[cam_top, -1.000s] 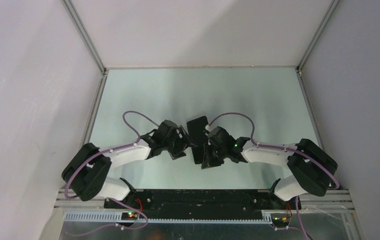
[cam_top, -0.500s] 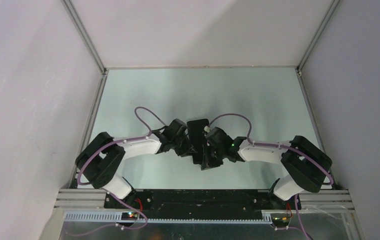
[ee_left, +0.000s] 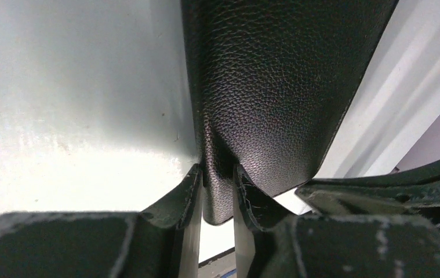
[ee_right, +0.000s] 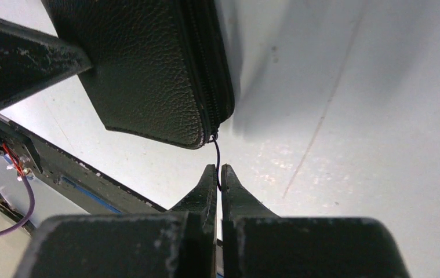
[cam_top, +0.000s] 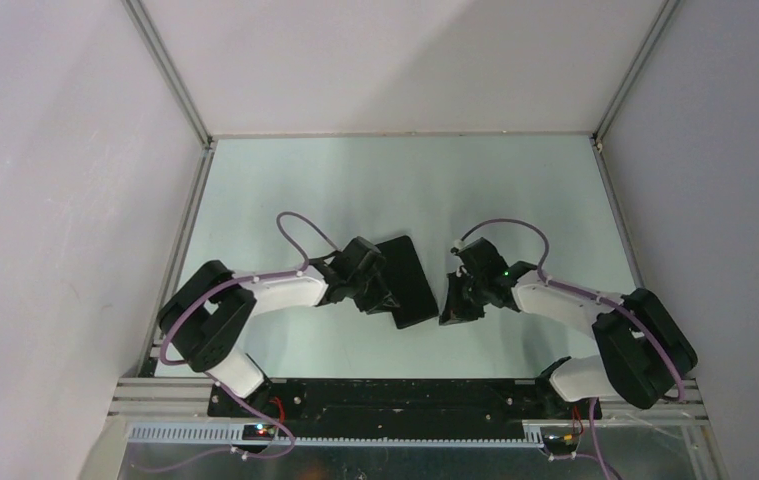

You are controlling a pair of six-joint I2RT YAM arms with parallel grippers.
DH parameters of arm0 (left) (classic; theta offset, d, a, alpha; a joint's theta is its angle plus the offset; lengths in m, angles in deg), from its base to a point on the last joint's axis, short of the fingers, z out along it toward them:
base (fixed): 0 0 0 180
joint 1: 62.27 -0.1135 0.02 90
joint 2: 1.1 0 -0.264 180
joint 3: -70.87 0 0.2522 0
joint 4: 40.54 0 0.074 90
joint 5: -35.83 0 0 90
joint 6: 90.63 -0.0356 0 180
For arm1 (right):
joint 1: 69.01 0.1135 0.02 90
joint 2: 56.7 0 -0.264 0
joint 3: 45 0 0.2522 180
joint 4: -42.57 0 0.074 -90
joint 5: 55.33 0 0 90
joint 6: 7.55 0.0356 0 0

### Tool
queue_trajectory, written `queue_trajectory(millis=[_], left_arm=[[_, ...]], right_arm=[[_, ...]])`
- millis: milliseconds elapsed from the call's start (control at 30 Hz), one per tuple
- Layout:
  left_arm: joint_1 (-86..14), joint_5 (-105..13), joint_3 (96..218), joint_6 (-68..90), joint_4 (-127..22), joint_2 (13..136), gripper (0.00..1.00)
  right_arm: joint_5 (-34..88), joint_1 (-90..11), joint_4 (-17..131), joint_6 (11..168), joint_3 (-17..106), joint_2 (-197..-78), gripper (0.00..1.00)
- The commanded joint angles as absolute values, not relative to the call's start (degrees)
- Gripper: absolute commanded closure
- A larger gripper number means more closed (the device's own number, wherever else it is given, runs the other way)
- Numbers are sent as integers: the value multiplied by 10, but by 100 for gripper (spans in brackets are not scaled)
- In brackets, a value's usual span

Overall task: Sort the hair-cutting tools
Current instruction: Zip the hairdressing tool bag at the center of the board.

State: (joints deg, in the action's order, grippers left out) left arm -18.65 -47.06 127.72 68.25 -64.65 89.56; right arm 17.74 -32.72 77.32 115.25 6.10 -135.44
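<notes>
A black leather-look zip case (cam_top: 410, 280) lies mid-table. My left gripper (cam_top: 385, 297) is shut on its near left corner; in the left wrist view the case (ee_left: 275, 75) puckers between the fingers of that gripper (ee_left: 217, 171). My right gripper (cam_top: 452, 305) is just right of the case. In the right wrist view this gripper (ee_right: 218, 169) is shut on the thin dark zipper-pull cord (ee_right: 217, 155) at the corner of the case (ee_right: 142, 63). The hair-cutting tools are out of view.
White walls and aluminium rails (cam_top: 187, 215) close in the pale green table on three sides. A black base bar (cam_top: 395, 395) runs along the near edge. Part of the left gripper (ee_right: 26, 63) shows at the upper left of the right wrist view.
The left gripper has moved in and shut on the case. The right gripper has pulled away to the right, off the case, and now has the zipper cord between its fingers. The case now lies tilted.
</notes>
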Motion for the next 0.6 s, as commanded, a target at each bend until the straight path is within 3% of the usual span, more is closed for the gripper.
queue_trajectory(millis=[0,167,367,433,567], left_arm=[[-196,-535,1267,622,-737,918,88],[-217,-518,1296,557,-753,926,84],[-284,-496,1320,510,-781,912,70],[-310,-505,1301,515,-783,866,52],[-357,-536,1256,534,-805,744,28]], right_arm=[[202,-370,829,1104,44,-1328,100],[171,-311,804,1093,60,-1337,100],[112,-190,719,1143,125,-1426,100],[100,-156,688,1163,159,-1460,100],[120,-106,656,1188,235,-1528,100]])
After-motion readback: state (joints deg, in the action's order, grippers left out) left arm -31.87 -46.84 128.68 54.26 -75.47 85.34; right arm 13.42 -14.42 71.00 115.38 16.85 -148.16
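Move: The right fingers already pinch the short cord of the zip pull. The bag's near-right corner, with the zip end, is about 2 cm to their left and 1 cm ahead, and the bag's middle some 8 cm ahead and 8 cm to the left; the left fingertips are roughly 11 cm left and 3 cm ahead. The left hand still straddles the bag's left edge near its near end, the bag's middle about 4 cm ahead and 3 cm to its right. The right hand, fingers kept shut on the zip cord, eases out about a centimetre to the right, then swings back and sweeps some 11 cm to the left and 5 cm towards the base, drawing the zip corner along in front of the bag's near end and turning about 20 degrees counter-clockwise. The left hand at first nearly keeps its place on the bag's edge, twisting slightly clockwise, then opens wide and comes free, sliding off low to the left by about 8 cm and 3 cm forward, away from the bag's middle. ##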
